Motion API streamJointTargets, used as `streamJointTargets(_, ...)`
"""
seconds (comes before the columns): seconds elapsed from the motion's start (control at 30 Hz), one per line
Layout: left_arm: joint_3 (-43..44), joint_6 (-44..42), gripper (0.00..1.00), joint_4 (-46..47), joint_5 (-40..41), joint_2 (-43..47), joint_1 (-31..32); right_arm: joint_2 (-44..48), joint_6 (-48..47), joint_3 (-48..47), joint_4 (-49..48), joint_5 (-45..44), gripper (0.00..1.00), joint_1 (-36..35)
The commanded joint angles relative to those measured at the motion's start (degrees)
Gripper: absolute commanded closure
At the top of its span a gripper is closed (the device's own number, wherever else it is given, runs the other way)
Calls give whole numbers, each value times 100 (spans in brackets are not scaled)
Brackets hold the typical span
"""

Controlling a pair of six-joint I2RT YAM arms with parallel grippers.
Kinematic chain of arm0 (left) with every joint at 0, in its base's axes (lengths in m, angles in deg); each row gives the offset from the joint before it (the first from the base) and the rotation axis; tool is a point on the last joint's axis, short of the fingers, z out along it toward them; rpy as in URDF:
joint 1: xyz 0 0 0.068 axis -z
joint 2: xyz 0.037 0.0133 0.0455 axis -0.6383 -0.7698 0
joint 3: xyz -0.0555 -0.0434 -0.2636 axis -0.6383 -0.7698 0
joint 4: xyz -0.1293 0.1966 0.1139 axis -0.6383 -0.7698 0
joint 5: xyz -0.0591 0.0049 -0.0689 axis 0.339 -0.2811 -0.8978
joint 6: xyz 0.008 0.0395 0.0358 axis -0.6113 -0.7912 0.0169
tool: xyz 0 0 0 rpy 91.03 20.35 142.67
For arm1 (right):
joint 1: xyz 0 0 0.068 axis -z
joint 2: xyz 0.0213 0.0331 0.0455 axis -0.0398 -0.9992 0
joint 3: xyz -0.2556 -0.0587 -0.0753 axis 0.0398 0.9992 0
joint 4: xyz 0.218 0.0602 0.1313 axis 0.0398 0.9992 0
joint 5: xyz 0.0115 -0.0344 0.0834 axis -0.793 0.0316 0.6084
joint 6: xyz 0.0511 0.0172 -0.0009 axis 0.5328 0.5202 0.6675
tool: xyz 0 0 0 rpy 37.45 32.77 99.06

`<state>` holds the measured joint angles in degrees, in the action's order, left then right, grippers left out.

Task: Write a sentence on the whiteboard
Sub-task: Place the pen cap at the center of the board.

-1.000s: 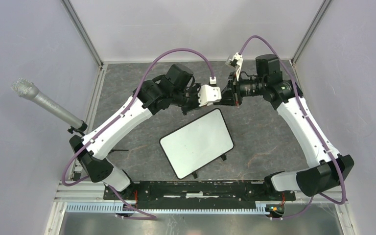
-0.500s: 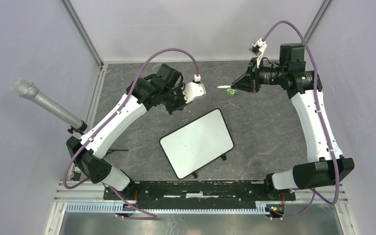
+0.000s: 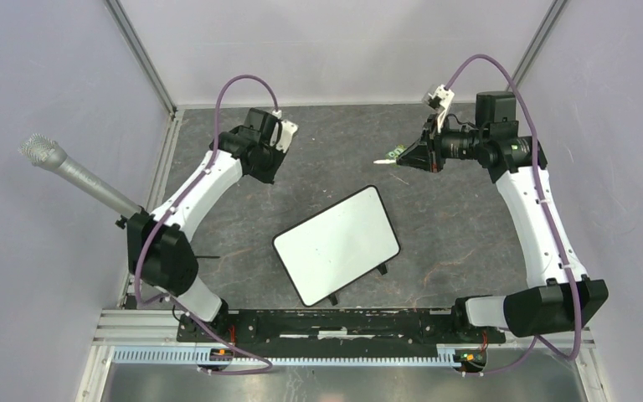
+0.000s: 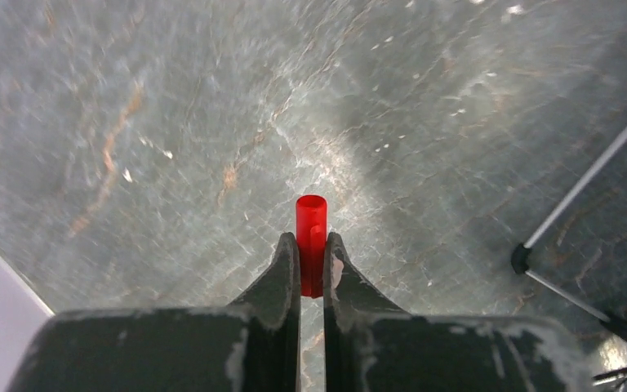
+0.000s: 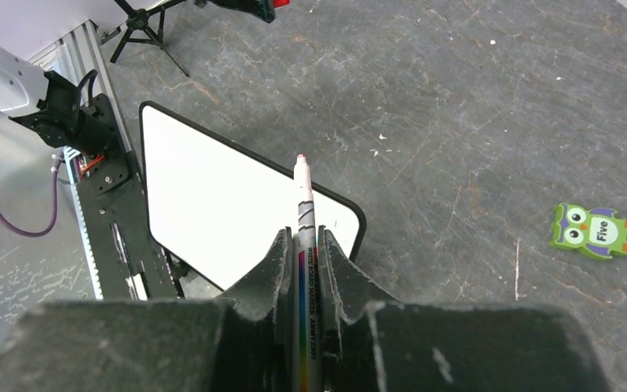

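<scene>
The whiteboard [image 3: 336, 244] lies tilted at the table's middle, its face blank white; the sentence is not in view. My right gripper [image 3: 408, 157] hovers beyond the board's far right corner, shut on a white marker pen [image 3: 388, 159] whose bare tip points left. In the right wrist view the gripper [image 5: 300, 241] clamps the marker pen [image 5: 303, 196] above the whiteboard [image 5: 212, 204]. My left gripper [image 3: 261, 165] is at the far left, pointing down. Its wrist view shows the gripper [image 4: 311, 242] shut on a red cap [image 4: 311, 219] above bare table.
A green owl eraser [image 5: 593, 231] lies on the table beyond the board's far corner, partly behind the marker in the top view. A microphone [image 3: 75, 176] on a tripod [image 4: 575, 192] stands at the left. The arms' base rail [image 3: 335, 322] runs along the near edge.
The two grippers were together at the far middle; they have pulled apart. My left arm swung back to the far left with the red cap, and the marker tip is now bare.
</scene>
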<state>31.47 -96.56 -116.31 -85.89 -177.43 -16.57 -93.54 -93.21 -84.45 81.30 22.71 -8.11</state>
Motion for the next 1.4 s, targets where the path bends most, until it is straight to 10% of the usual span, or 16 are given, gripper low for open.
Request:
streamJointTargets(0.0,-447,1036,95,731,496,-367,-355,337,-170,288,-351,-5,100,20)
streamJointTargets(0.6,-120,1039,88,1286,714,-2345,-1388,550,-241,1005,-498,35,100,4)
streamJointTargets(1.37,-76,491,47,450,-383,-1995,-1405,583,-828,1253,-418,-524,100,-758)
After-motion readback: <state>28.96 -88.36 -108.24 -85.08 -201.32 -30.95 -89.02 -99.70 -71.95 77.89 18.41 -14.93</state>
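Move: The left hand already holds the red pen cap. The bare table it goes to lies about 4 cm ahead, 9 cm left and 17 cm below; the whiteboard's middle is 10 cm back and 15 cm right, the mic stand's leg 14 cm back and 22 cm left. The right hand, gripping the uncapped pen, has the whiteboard's middle 5 cm back, 12 cm left and 31 cm below, the owl toy 21 cm ahead and 5 cm right. Down some 16 cm, swinging left about 9 cm and a little forward, the left hand carries the cap to bare table left of the whiteboard, turning counter-clockwise some 25 degrees; it stops there, opens halfway to let go, and edges back about 1 cm. The right hand, still pinching the pen, sinks 5.5 cm, also drawing back and finally left, towards the whiteboard. ##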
